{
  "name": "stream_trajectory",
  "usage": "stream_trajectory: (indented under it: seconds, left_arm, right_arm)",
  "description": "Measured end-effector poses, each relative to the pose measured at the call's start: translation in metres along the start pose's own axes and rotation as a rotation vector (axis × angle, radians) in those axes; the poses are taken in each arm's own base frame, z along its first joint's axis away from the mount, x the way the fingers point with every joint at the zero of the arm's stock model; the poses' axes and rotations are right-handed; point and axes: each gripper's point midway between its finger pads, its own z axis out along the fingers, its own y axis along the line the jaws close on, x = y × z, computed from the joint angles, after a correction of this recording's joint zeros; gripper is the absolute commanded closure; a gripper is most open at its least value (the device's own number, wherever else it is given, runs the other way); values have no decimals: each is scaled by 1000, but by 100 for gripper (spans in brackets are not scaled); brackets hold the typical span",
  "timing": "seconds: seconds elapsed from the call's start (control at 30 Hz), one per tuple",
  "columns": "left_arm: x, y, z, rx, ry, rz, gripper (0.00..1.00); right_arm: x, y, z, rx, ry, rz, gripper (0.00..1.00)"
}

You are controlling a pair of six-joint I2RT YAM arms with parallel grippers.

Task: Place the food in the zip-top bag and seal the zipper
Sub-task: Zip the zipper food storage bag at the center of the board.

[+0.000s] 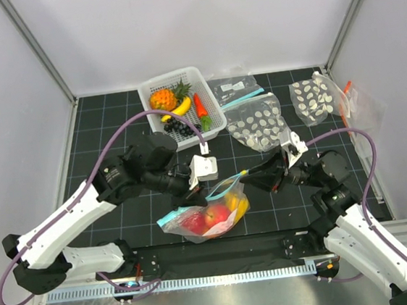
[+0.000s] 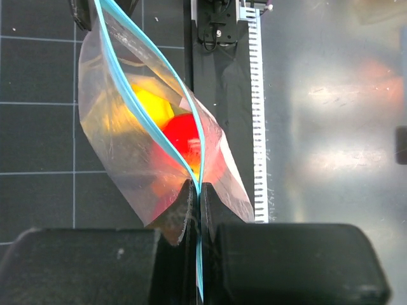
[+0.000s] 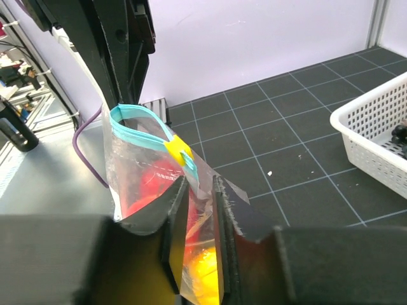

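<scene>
The zip-top bag (image 1: 208, 212) hangs over the front of the mat, stretched between both grippers. Inside lies the food: two red rounds (image 1: 205, 219) and yellow-orange pieces (image 1: 238, 205); the left wrist view shows a yellow piece (image 2: 150, 105) and a red one (image 2: 182, 136). My left gripper (image 2: 198, 190) is shut partway along the teal zipper (image 2: 130, 95), whose two strips gape apart. My right gripper (image 3: 200, 184) straddles the bag's corner just below the yellow slider (image 3: 179, 152). Its fingers stand a little apart, with loose film between them.
A white basket (image 1: 209, 101) at the back holds a pineapple, a banana and other toy food. Dotted clear bags (image 1: 257, 123) (image 1: 313, 99), a printed bag (image 1: 232, 87) and an orange-strip bag (image 1: 359, 107) lie at back right. A toothed rail (image 1: 202, 280) runs along the near edge.
</scene>
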Motion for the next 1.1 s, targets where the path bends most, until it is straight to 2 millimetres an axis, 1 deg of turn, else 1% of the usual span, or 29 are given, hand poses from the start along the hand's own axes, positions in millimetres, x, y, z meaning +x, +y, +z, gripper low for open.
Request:
stream_trajectory:
  seconds: [0.13,0.17,0.2,0.23,0.3,0.33,0.4,0.43,0.53,0.63,0.7,0.73,0.77,0.8,0.93,1.1]
  left_arm:
    - [2,1,2,2,12,-8,100]
    - [2,2,3,0,15,-9,100]
    - [2,3,3,-2,17,-11,99]
    - [3,5,4,-13,21,-11,92]
    - [5,11,3,-49,31,-16,84]
    - [5,15,3,-71,36,-18,75]
    - [6,23,3,-116,42,-24,66]
    - [6,28,3,-141,44,-28,59]
    - [7,43,5,-208,58,-36,50]
    - [7,54,10,-242,78,-44,48]
    - [2,62,16,-254,85,-48,48]
    - [-2,66,19,-260,83,-46,48]
    - [-11,71,22,-266,75,-41,48]
    - [-14,74,24,-269,71,-39,47]
    - [-41,89,33,-286,39,-19,47]
    - [-60,98,39,-291,15,-3,47]
  right_arm:
    - [1,3,1,-15,6,14,92]
    - [2,4,1,-19,7,16,99]
    - [2,4,1,-20,8,17,99]
    - [2,4,1,-19,9,22,99]
    - [3,3,1,-11,11,30,99]
    - [4,0,1,5,13,40,99]
    - [9,-6,0,43,23,64,99]
    - [12,-9,-1,67,30,79,99]
    - [22,-23,-4,152,52,125,99]
    - [28,-34,-8,221,64,148,99]
    - [30,-37,-9,248,69,154,99]
    - [31,-39,-10,258,70,156,99]
    - [32,-40,-11,265,71,155,99]
    - [32,-41,-11,272,72,156,99]
    - [35,-41,-14,290,83,165,99]
    - [33,-39,-18,311,96,171,99]
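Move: The yellow slider at the bag's right end lies about 14 cm right, 6 cm ahead and some 3 cm below the left hand, which grips the blue zipper farther along. From that hand, the bagged red fruit is 6 cm right, 6 cm back, the yellow fruit 13 cm right, 3 cm back, both roughly 13 cm lower. From the right hand, the zipper end is 1 cm left, level, the slider 3 cm left and slightly above, the yellow fruit 5 cm left, 9 cm back, 12 cm below. The right fingers shut and pinch the zipper's end just behind the yellow slider; then the left fingers open to about half and let go of the zipper. The left hand swings some 10 cm forward and 7 cm right towards the slider, dipping slightly before rising, while the right hand, keeping its pinch, sinks about 4 cm, edges forward and turns clockwise some 15 degrees. ##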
